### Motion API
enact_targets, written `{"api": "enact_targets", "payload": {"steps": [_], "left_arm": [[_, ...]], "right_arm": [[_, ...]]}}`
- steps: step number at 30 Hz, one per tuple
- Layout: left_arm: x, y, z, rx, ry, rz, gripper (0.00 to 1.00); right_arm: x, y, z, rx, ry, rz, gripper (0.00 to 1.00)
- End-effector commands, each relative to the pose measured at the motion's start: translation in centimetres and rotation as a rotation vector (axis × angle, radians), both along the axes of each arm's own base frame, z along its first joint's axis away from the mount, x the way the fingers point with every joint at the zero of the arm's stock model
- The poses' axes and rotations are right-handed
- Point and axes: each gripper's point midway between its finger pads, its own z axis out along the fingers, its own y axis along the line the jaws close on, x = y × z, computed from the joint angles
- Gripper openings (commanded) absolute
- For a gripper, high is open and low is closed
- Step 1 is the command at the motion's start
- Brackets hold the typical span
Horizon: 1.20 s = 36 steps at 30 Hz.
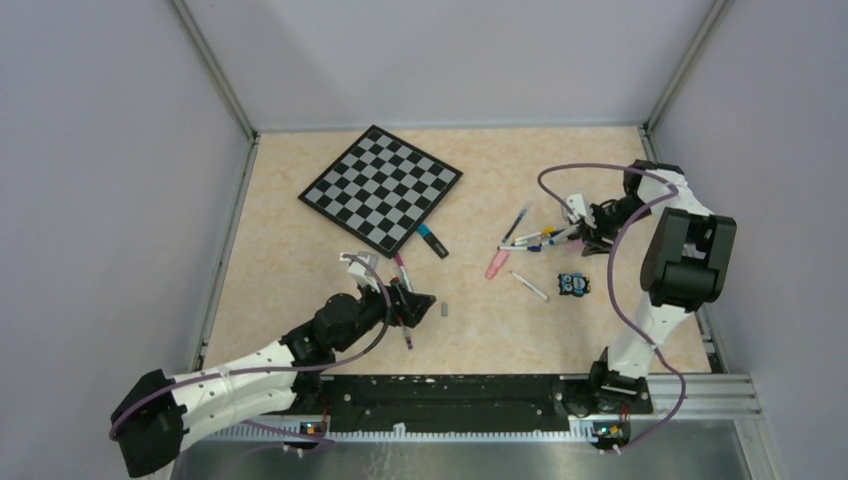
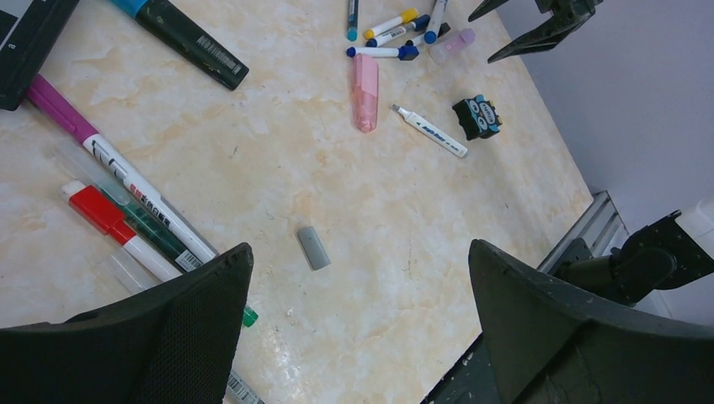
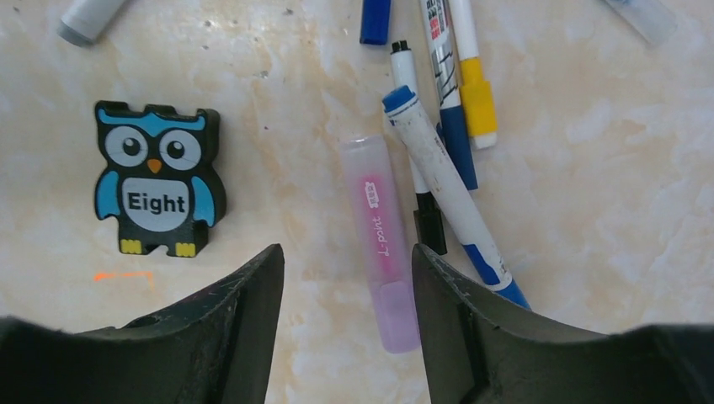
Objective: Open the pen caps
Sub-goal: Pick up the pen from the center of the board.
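My left gripper (image 2: 360, 252) hangs wide open over the table, holding nothing. A loose grey cap (image 2: 313, 247) lies just beyond its fingers. To its left lie a red-capped pen (image 2: 97, 210), a magenta-ended pen (image 2: 59, 109) and a green one. My right gripper (image 3: 345, 252) is open above a pink highlighter (image 3: 380, 227), whose pale cap end lies between the fingers close to the right one, untouched. Beside it lie a blue-capped pen (image 3: 438, 177), a yellow-capped pen (image 3: 477, 105) and a black pen. In the top view the right gripper (image 1: 583, 235) sits by this pen cluster (image 1: 535, 238).
A black-and-blue owl figure (image 3: 158, 178) lies nearer to me than the right gripper. A checkered board (image 1: 380, 188) lies at the back left. A black marker with a teal end (image 1: 432, 240), a second pink highlighter (image 1: 496, 263) and a white pen (image 1: 528, 286) lie mid-table.
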Motion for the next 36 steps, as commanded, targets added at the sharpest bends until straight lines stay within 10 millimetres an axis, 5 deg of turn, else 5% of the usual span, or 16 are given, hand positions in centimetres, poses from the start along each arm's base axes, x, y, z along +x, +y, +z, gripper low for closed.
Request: {"api": "enact_targets", "payload": {"steps": [1,27,36], "left_arm": [[-0.1,-0.8,0.7,-0.035,-0.018,-0.027,0.99],[-0.1,-0.8,0.0,-0.019,-0.005,-0.031,0.99],[-0.4,-1.0,0.3,-0.035,-0.003,-0.046,0.99]], "right_arm": [[2.1,-0.6,-0.6,-0.062,-0.044,0.028,0.55],[2.1,-0.9,-5.5,-0.286,0.038,0.035,0.38],[0.9,-1.6,-6.4,-0.349,0.081,-0.02,0.08]]}}
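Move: The capped pink highlighter lies about 2 cm ahead of the right hand and 5 cm below it, its length running roughly left-right. The blue-capped white marker is beside it, some 5 cm ahead and 4 cm left of the hand. The owl block sits about 9 cm back and 3 cm left, the uncapped white marker about 8 cm back and 14 cm left. From the left hand, the highlighter is roughly 16 cm ahead, 41 cm right and 12 cm below. Lower the right gripper about 5 cm onto the pink highlighter, easing some 2 cm forward on the way so that the fingers straddle its barrel. Tip the fingers about 15 degrees steeper towards the table, narrowing them all the while, then, once down, shut them on both long sides near the middle and pinch the highlighter. ##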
